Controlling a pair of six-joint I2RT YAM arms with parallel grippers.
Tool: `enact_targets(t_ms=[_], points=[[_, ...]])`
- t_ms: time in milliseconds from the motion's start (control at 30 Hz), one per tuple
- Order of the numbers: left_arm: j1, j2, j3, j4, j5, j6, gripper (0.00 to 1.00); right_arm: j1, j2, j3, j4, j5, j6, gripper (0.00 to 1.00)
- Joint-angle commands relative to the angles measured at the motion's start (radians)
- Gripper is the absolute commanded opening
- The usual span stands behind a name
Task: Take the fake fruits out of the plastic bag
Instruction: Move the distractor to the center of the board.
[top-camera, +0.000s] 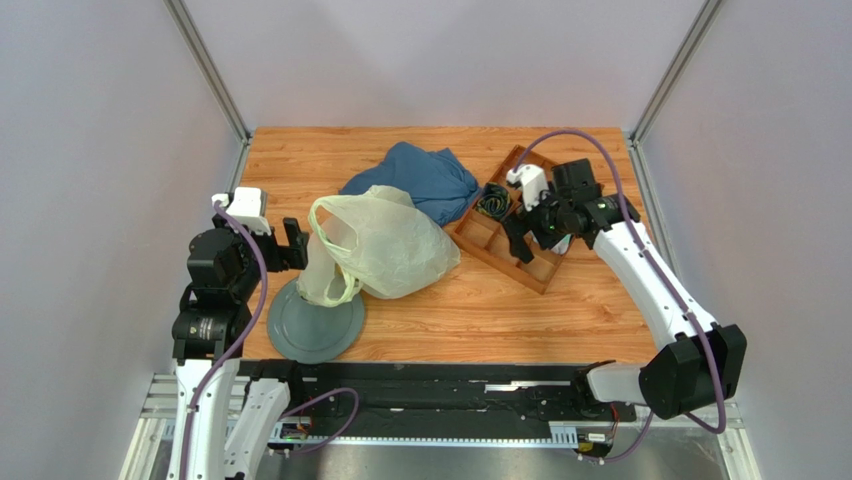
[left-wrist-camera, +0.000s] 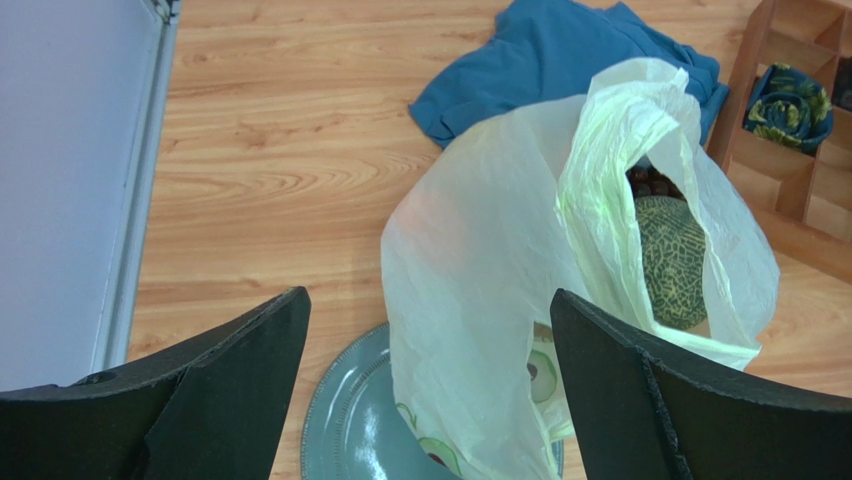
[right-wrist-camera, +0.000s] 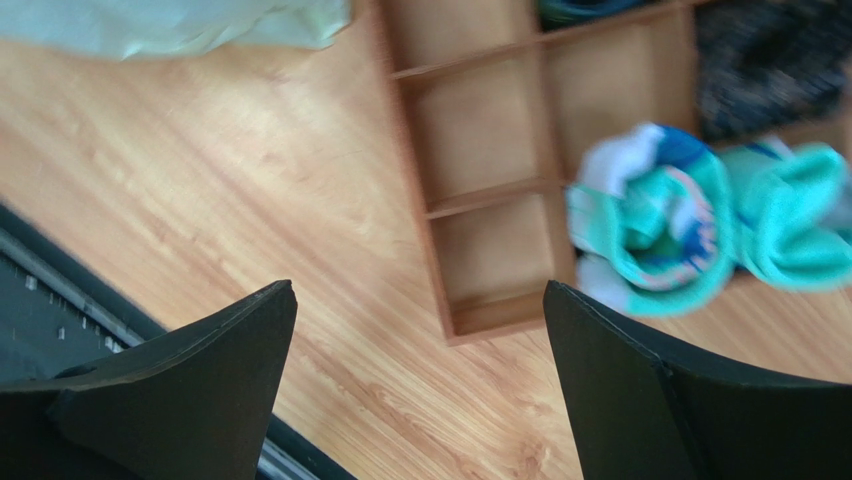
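The pale yellow-green plastic bag (top-camera: 385, 240) lies left of the table's middle, and its near end hangs over a grey plate (top-camera: 315, 322). In the left wrist view the bag (left-wrist-camera: 480, 290) gapes to the right. A netted green melon (left-wrist-camera: 672, 262) shows inside it, with something dark just behind the melon. My left gripper (top-camera: 296, 244) is open beside the bag's left end, and the bag lies beyond its spread jaws (left-wrist-camera: 428, 295), with nothing between them. My right gripper (top-camera: 522, 243) is open and empty above the wooden tray's near end (right-wrist-camera: 419, 285).
A blue cloth (top-camera: 415, 180) lies bunched behind the bag. The compartmented wooden tray (top-camera: 495, 262) sits at the right and holds a rolled green-and-black sock (top-camera: 493, 201). Teal socks (right-wrist-camera: 660, 230) lie at the tray's edge (right-wrist-camera: 480, 200). The grey plate (left-wrist-camera: 350, 420) is at the table's near left.
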Motion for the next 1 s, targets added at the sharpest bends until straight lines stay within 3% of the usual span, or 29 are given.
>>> enact_targets(t_ms=[0,67,100,200,267,400,567,600,700,900,967], points=[[0.007,-0.041,-0.016,-0.052,0.023,0.007,0.99,0.107,0.082,0.017,-0.048,-0.159,-0.186,0.98],[0.007,-0.038,-0.007,-0.079,0.057,0.071,0.99,0.163,0.168,0.079,-0.134,-0.298,-0.271,0.86],[0.007,-0.030,0.017,-0.096,0.048,0.090,0.99,0.183,0.194,0.090,-0.132,-0.311,-0.257,0.76],[0.007,-0.016,0.065,-0.168,0.049,0.131,0.99,0.254,0.272,0.103,-0.101,-0.306,-0.234,0.64],[0.009,-0.027,0.086,-0.220,0.125,0.157,0.99,0.274,0.321,0.107,-0.081,-0.270,-0.216,0.59],[0.009,-0.045,0.137,-0.322,0.288,0.237,0.98,0.254,0.475,0.135,-0.020,-0.109,-0.046,0.29],[0.009,0.002,0.188,-0.441,0.503,0.360,0.96,0.148,0.578,0.190,0.077,0.041,0.027,0.22],[0.009,0.013,0.195,-0.449,0.508,0.367,0.96,0.133,0.590,0.230,0.080,0.065,0.028,0.17],[0.009,0.051,0.180,-0.446,0.492,0.400,0.95,0.032,0.634,0.317,0.097,0.094,0.030,0.16],[0.009,0.106,0.140,-0.406,0.515,0.426,0.94,-0.042,0.708,0.441,0.122,0.164,-0.019,0.15],[0.009,0.114,0.119,-0.389,0.528,0.430,0.94,-0.039,0.688,0.495,0.062,0.058,-0.027,0.18]])
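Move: From the right hand, the wooden tray's middle is about 10 cm ahead, 3 cm right and 16 cm below. The plastic bag lies some 28 cm left and 4 cm ahead, and the blue cloth 18 cm ahead and 21 cm left, both low. From the left hand, the bag is roughly 8 cm ahead, 19 cm right and 23 cm below, and the tray 14 cm ahead and 50 cm right. Closing, the right hand sweeps left-down, then some 20 cm forward-right, pushing the tray; the left hand draws back-right. ##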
